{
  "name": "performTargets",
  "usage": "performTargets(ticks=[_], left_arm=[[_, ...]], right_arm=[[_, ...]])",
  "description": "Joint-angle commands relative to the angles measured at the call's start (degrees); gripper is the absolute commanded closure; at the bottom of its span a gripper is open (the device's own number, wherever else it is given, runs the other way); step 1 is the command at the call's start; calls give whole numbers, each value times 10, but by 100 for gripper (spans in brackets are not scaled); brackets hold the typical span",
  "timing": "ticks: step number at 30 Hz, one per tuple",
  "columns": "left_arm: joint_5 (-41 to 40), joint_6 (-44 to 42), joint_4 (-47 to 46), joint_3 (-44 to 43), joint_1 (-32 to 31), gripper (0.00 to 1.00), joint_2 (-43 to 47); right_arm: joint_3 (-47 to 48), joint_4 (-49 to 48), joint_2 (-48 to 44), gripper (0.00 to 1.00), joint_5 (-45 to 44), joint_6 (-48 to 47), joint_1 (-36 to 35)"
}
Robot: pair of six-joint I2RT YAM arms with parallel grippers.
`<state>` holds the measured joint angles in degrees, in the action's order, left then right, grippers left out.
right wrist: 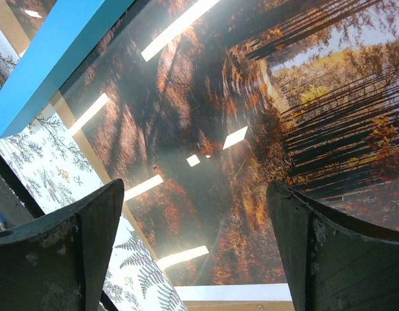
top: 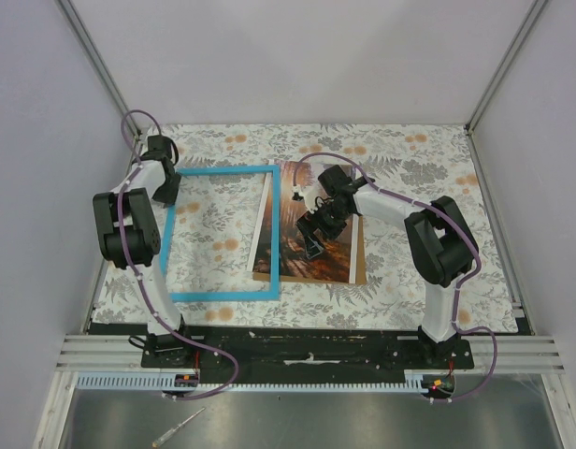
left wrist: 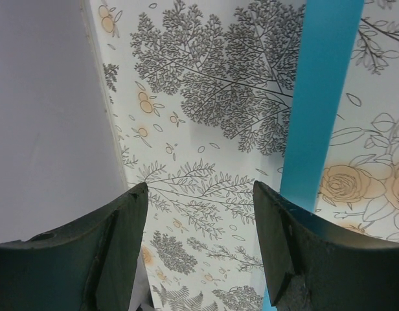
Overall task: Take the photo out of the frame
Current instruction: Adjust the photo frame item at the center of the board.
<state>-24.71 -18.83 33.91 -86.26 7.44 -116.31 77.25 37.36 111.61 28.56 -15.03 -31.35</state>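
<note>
The blue frame (top: 220, 296) lies flat on the floral table cover, left of centre. The photo (top: 333, 258), an orange-brown forest print on a brown board, lies to the right of the opening, its left edge overlapping the frame's right side. My right gripper (top: 313, 247) hovers open over the photo's middle. In the right wrist view the print (right wrist: 219, 97) fills the space between the open right gripper (right wrist: 196, 207), with the blue frame (right wrist: 57, 58) at upper left. My left gripper (top: 166, 195) is open at the frame's far left corner. Only floral cover shows in the open left gripper (left wrist: 199, 207), and the frame (left wrist: 319, 97) runs just beside its right finger.
The floral cover (top: 410, 178) spreads over the whole table. White enclosure walls stand on the left (left wrist: 44, 129), right and back. A metal rail (top: 307, 354) with both arm bases runs along the near edge. Brown board (top: 360, 267) shows past the print's right side.
</note>
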Motion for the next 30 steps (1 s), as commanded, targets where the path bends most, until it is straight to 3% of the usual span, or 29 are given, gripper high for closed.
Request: performTargets(ticks=[1, 12, 22, 30], left_arm=[[65, 5, 0, -22, 1, 28, 49], [179, 22, 15, 16, -4, 28, 116], [165, -4, -6, 92, -12, 28, 122], [143, 11, -22, 103, -16, 28, 103]], right_arm=[[-6, -8, 17, 2, -12, -4, 4], [-2, -8, 13, 2, -9, -3, 4], [-7, -7, -2, 2, -12, -4, 12], [-4, -10, 26, 2, -34, -13, 13]])
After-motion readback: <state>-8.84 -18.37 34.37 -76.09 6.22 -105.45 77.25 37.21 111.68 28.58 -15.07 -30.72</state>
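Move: The left bar of the empty blue frame runs forward and back about 5 cm to the right of my left hand and some 3 cm below it; the stretch I want is 2 cm nearer me. The frame's far left corner is roughly 8 cm ahead and 6 cm right, the photo's middle about 41 cm right and 7 cm back. From my right hand, that stretch of bar is some 38 cm left and 11 cm ahead. I lift my left hand about 6 cm while carrying it right over the blue frame's left bar, then draw it back some 3 cm and lower it almost to its old height, around 6 cm right of where it began. The wrist swings some 15 degrees so the fingers point more steeply down; they stay open, one either side above the bar, not closing on it. ##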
